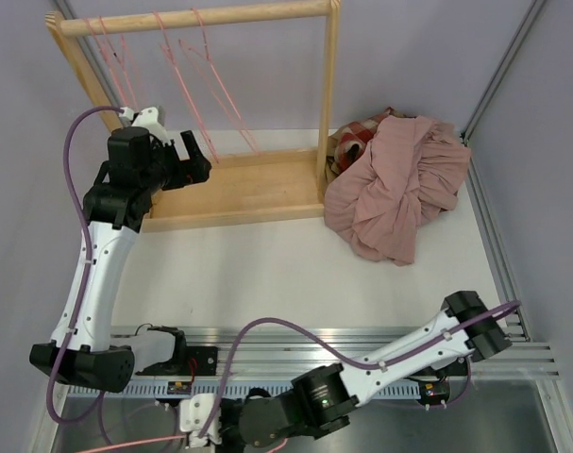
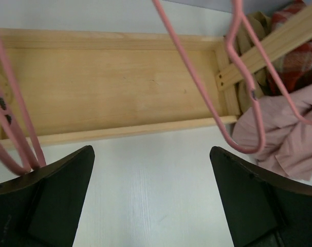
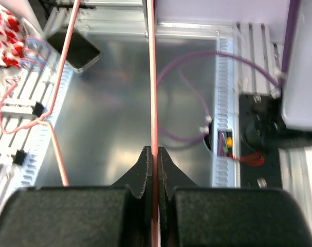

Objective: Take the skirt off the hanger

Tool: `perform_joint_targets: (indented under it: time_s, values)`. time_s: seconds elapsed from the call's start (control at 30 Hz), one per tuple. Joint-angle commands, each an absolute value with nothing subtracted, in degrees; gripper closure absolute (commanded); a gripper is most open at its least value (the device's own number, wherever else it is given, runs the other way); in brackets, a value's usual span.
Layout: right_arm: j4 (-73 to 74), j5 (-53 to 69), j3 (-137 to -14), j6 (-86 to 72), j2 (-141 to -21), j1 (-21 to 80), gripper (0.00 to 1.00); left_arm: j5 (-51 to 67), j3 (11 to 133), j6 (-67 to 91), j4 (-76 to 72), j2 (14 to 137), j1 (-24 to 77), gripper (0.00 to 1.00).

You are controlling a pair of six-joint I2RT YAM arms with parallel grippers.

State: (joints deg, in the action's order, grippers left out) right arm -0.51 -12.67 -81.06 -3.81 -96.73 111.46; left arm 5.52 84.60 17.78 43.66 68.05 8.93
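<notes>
The pink skirt (image 1: 399,184) lies in a crumpled heap on the table right of the wooden rack; its edge shows in the left wrist view (image 2: 294,139). No hanger is in it. My right gripper (image 3: 157,150) is shut on a thin pink hanger wire (image 3: 152,77). It sits high, beyond the table's near edge (image 1: 203,427). My left gripper (image 2: 151,150) is open with nothing between its fingers. It hovers over the white table just in front of the rack's base (image 1: 199,159).
The wooden rack (image 1: 239,189) carries several bare pink hangers (image 1: 187,85) on its top bar; two hang close to my left fingers (image 2: 197,87). A plaid garment (image 1: 357,137) lies under the skirt. Metal rails, purple cable (image 3: 186,136) and a red-dotted cloth (image 3: 4,36) surround my right gripper.
</notes>
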Motion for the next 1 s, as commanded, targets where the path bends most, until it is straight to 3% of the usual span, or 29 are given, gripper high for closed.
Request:
perform_joint_targets:
  time_s: [0.0, 0.2, 0.4, 0.53, 0.7, 0.8, 0.97]
  values:
    - [-1.23, -25.17, -71.78, -4.04, -83.29, 111.53, 1.0, -4.28, 86.4, 16.79, 38.42, 66.54, 6.95, 0.01]
    - [11.13, -43.45, -63.46, -5.89, -59.64, 111.62, 1.0, -9.06, 84.03, 16.34, 37.27, 64.6, 3.61, 0.01]
    - [9.49, -63.6, -63.89, 1.74, -43.27, 111.45, 1.0, -6.24, 75.87, 19.6, 33.93, 60.39, 0.0, 0.01]
    - [8.79, -68.1, -64.77, 4.65, -36.75, 111.45, 1.0, -6.07, 73.31, 19.86, 33.75, 59.68, -2.2, 0.01]
    - [-16.87, -70.66, -61.1, 22.0, -33.14, 111.45, 1.0, 11.27, 64.81, 23.45, 26.23, 55.21, -1.67, 0.01]
    - [-21.45, -70.57, -63.7, 26.62, -34.35, 111.45, 1.0, 17.3, 62.14, 24.43, 21.55, 53.97, 4.55, 0.02]
    - [-9.33, -73.47, -74.43, 28.46, -43.4, 111.36, 1.0, 9.86, 63.97, 24.52, 18.98, 53.87, 25.09, 0.01]
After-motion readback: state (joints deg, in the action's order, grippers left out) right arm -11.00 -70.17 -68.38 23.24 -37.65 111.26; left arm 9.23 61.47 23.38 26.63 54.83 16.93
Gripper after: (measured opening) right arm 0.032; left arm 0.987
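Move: The pink hanger pinched in my right hand should go towards the wooden rail; the rail's middle is roughly 64 cm ahead of that hand, almost in line sideways and about 20 cm higher, with the clothes pile some 62 cm ahead, 49 cm right and 22 cm lower. From my open left hand, the held hanger is about 49 cm back, 8 cm right and 8 cm lower. I swing my right hand about 35 cm right, 28 cm forward and 24 cm up, keeping the hanger pinched and turning the wrist some 60 degrees clockwise so it ends over the table facing the rack. My left hand, still wide open, first shifts about 9 cm left, then sweeps back right some 15 cm, sinking and drawing back from the hanging hangers. ##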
